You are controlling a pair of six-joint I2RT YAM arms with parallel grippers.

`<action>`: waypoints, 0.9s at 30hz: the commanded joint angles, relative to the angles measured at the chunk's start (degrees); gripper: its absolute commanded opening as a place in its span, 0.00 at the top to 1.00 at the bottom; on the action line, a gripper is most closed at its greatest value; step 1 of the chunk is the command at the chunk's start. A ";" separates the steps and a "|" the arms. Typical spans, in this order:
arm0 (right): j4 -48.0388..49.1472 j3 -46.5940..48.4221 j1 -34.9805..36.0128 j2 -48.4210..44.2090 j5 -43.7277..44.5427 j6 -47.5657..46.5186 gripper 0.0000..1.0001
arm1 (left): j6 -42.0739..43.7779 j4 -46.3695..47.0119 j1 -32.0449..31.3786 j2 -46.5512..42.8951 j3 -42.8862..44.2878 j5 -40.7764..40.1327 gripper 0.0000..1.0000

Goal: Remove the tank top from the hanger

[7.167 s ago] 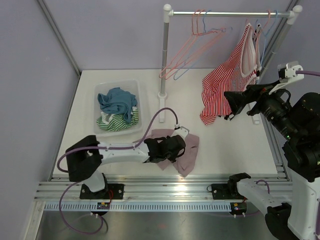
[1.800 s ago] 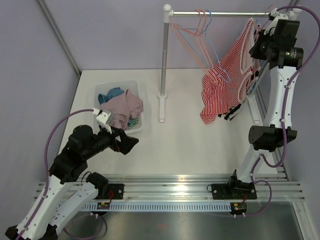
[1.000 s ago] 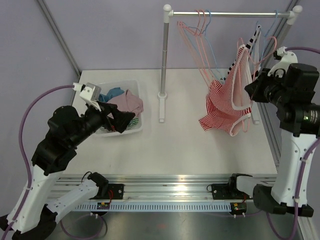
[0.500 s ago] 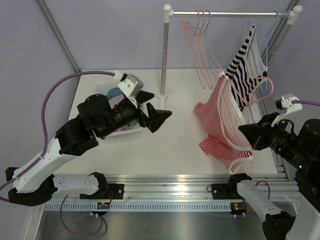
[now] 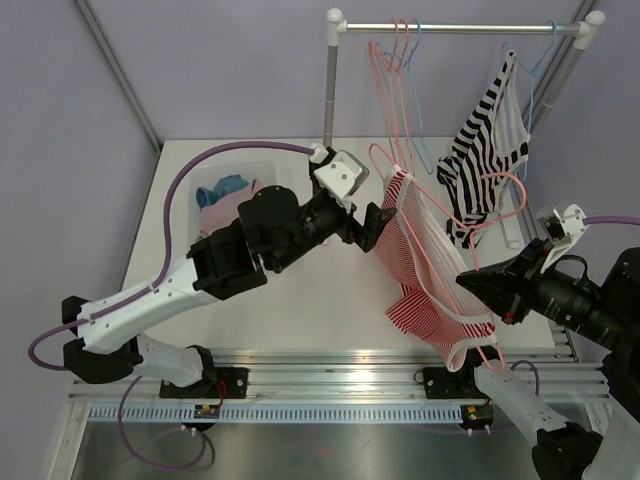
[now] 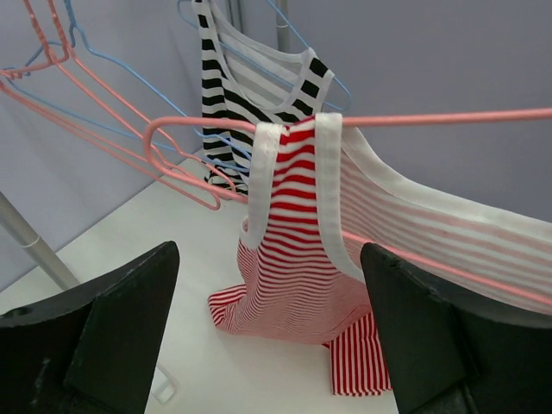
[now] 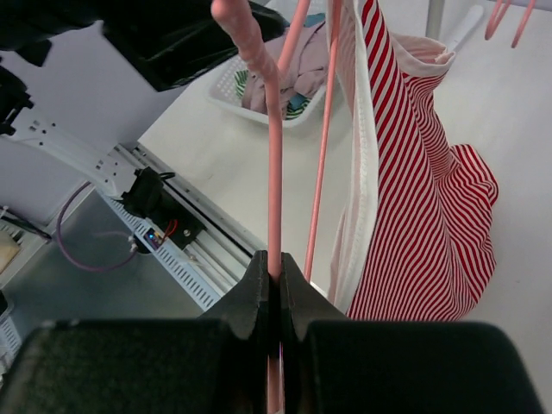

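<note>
The red-and-white striped tank top (image 5: 432, 272) hangs by its white straps on a pink hanger (image 7: 274, 172) held out over the table. My right gripper (image 5: 468, 284) is shut on the hanger's wire (image 7: 278, 267). My left gripper (image 5: 374, 228) is open and sits just left of the top's upper end. In the left wrist view the striped strap (image 6: 289, 172) drapes over the hanger arm (image 6: 431, 118), ahead of the open gripper (image 6: 269, 259) and touching neither finger. The top's lower folds (image 6: 293, 302) hang clear above the table.
A black-and-white striped tank top (image 5: 482, 148) hangs on a blue hanger on the clothes rack (image 5: 450, 28) at the back. Empty pink and blue hangers (image 5: 400, 70) hang near the rack's left post. A basket (image 5: 205, 172) of clothes stands at the left.
My left arm swung right, bringing its open gripper up to the top's strap end. My right gripper carried the hanger and top leftward, toward the left gripper.
</note>
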 commanded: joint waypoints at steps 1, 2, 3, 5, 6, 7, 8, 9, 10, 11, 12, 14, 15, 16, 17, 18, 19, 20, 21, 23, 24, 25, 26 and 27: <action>5.33 1.96 0.54 1.20 -7.86 1.67 1.00 | 2.59 5.40 -0.16 1.96 3.26 -3.60 0.12; 5.42 1.70 0.54 1.63 -7.96 1.93 1.00 | 2.42 5.66 -0.16 2.14 3.18 -2.99 0.12; 5.42 1.52 0.54 1.98 -8.13 2.02 1.00 | 2.24 6.10 -0.16 2.23 3.18 -2.46 0.12; 5.77 1.34 0.63 2.51 -9.10 1.93 1.00 | 2.07 6.63 -0.16 2.93 3.26 -2.72 0.13; 5.95 1.34 0.54 2.60 -9.36 2.02 1.00 | 2.33 6.72 -0.16 3.37 3.52 -3.41 0.16; 6.12 1.34 0.54 2.69 -9.71 2.02 1.00 | 2.50 6.63 -0.07 3.72 3.70 -3.68 0.20; 6.30 1.60 0.63 2.95 -10.15 2.02 1.00 | 2.77 6.54 -0.07 4.42 3.88 -3.95 0.34; 6.30 1.61 0.63 3.04 -10.15 2.02 1.00 | 3.12 6.37 0.02 4.77 4.31 -4.64 0.42; 6.21 1.69 0.72 3.22 -9.46 1.84 1.00 | 3.03 5.93 0.19 5.12 4.49 -4.83 0.49; 6.21 1.61 0.80 3.31 -8.84 1.67 1.00 | 2.95 5.75 0.28 5.39 4.58 -5.00 0.57; 6.13 1.43 0.89 3.39 -8.14 1.32 1.00 | 2.77 5.67 0.28 5.22 4.41 -5.44 0.65; 5.95 0.82 1.07 3.66 -6.39 0.79 1.00 | 2.68 6.10 0.37 4.60 3.09 -5.62 0.76; 5.95 0.47 1.16 3.66 -6.03 0.27 1.00 | 2.59 6.19 0.54 3.90 2.74 -6.40 0.89; 5.95 0.03 1.33 4.01 -5.94 0.09 1.00 | 2.33 6.10 1.07 3.64 1.95 -6.93 0.95; 5.95 -0.32 1.51 4.10 -5.94 -0.26 1.00 | 1.98 5.84 1.59 3.37 1.77 -7.37 1.00; 6.04 -0.76 1.60 4.18 -6.11 -0.79 1.00 | 1.02 5.75 2.21 2.76 1.51 -9.46 1.00; 6.04 -1.29 2.73 4.27 -6.29 -1.23 1.00 | 0.23 4.97 3.78 2.32 1.33 -11.31 1.00; 5.60 -2.16 3.44 4.71 -6.03 -1.76 1.00 | -0.74 4.53 4.75 1.79 0.89 -13.68 1.00; 5.25 -2.61 4.57 5.15 -5.50 -2.72 1.00 | -3.71 4.09 5.81 1.18 0.46 -19.01 1.00; 4.20 -3.92 7.99 6.72 -4.80 -3.60 1.00 | -8.11 0.93 10.81 -1.45 -0.94 -22.83 1.00; 4.02 -4.37 9.23 7.17 -4.62 -4.74 1.00 | -13.35 -0.47 13.00 -2.51 -1.65 -24.06 1.00; 4.02 -4.89 10.37 7.78 -4.79 -5.27 1.00 | -16.10 -3.45 17.64 -4.69 -2.53 -23.81 1.00; 4.02 -5.59 12.74 8.92 -5.40 -5.80 1.00 | -18.48 -4.43 19.77 -5.59 -4.19 -23.20 1.00; 4.02 -5.69 13.45 9.63 -5.58 -7.28 1.00 | -21.11 -5.05 21.62 -6.55 -5.25 -21.80 1.00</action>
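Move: From the left hand, its fingers still open, the near strap of the red-and-white tank top is about 4 cm ahead, 3 cm to the right and at finger height. The empty hangers are roughly 25 cm ahead and 10 cm right, and the black-and-white top 26 cm ahead and 30 cm right, both about level. The right hand already grips this tank top's hanger; the strap lies some 13 cm ahead and 10 cm left of it, about level. Forward and to the right, only 2–3 cm, the left hand eases in around the strap and shuts its fingers on it. It then swiftly reverses sideways, dragging the strap about 12 cm left and 8 cm forward, sinking slightly and turning counter-clockwise. The right hand keeps pinching the hanger and trails about 4 cm left, lowering a little late on. ##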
